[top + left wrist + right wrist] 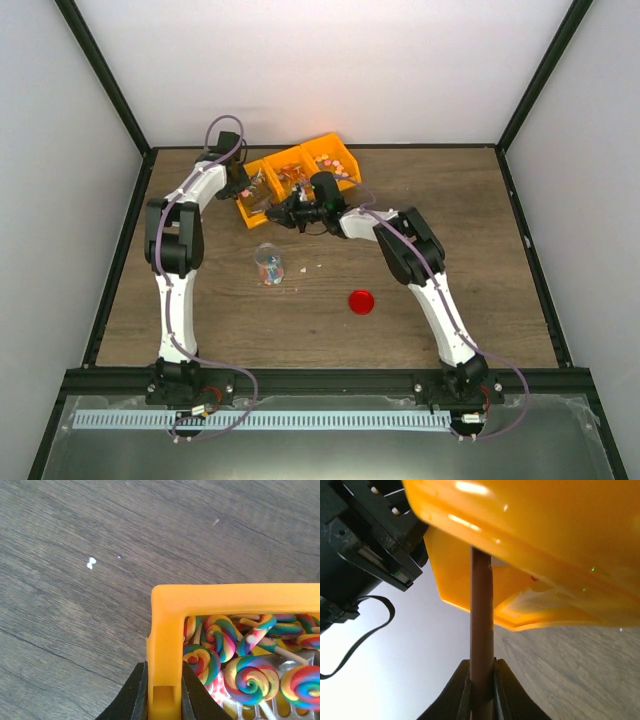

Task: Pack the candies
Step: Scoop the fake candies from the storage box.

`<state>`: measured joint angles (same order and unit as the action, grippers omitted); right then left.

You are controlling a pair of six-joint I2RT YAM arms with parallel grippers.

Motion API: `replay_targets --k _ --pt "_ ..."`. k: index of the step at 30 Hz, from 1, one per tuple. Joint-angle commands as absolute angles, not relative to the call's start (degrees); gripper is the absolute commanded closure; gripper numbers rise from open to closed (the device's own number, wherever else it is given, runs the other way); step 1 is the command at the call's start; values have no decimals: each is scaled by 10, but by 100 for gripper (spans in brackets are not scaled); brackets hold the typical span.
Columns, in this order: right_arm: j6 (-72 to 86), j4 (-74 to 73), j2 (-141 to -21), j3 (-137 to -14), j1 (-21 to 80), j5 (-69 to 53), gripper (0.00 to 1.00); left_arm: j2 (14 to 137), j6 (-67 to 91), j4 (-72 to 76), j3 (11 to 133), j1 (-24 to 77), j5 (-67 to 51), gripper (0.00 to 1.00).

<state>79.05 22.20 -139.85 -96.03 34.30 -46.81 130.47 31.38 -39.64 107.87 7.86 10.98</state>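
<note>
Three yellow bins (292,178) stand at the back centre of the table. The right-hand bin holds tiny pink and white candies (326,160). A small clear jar (268,264) with a few coloured candies inside stands in front of the bins. My left gripper (243,190) is shut on the wall of the left bin (165,625), which is full of rainbow swirl lollipops (252,677). The left gripper (164,667) has one finger on either side of the wall. My right gripper (283,214) (481,662) is shut on a brown stick (481,615) that reaches up beneath a yellow bin (545,530).
A round red lid (361,301) lies on the table right of the jar. A few loose crumbs (305,268) lie beside the jar, and one white bit (91,563) lies near the left bin. White walls with black posts enclose the table.
</note>
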Motion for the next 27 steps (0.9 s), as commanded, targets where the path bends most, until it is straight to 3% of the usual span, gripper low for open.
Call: replay_targets --k 1,9,18,27 --pt "858 113 -1358 -957 328 -395 99 1308 314 -435 1058 98 33 96" --pt "917 -130 -1311 -1027 342 -386 99 1311 321 -433 1062 97 32 96" --pt "983 -275 -1306 -1090 352 -397 99 1314 323 -433 1060 97 38 96" --pt "1002 -221 -1400 -1105 344 -405 99 1321 307 -435 1066 97 27 96"
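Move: The right hand holds the scoop, with its head in the lollipop compartment of the orange tray, whose middle is about 7 cm ahead of that hand, 3 cm left and 5 cm lower. The tray's middle compartment lies some 13 cm ahead and 6 cm right, the clear jar roughly 15 cm back and 2 cm right. For the left hand, on the tray's left end wall, the lollipop compartment is about 6 cm right, 4 cm back and slightly below. Up by about 5 cm, easing some 2 cm back and a little right, the right hand raises the scoop over the near end of the lollipop compartment, rolling about 30 degrees so its forward side dips and its fingers tip further down. Meanwhile the left hand, still pinching the end wall, drags the tray about 2 cm right with a slight clockwise turn. ##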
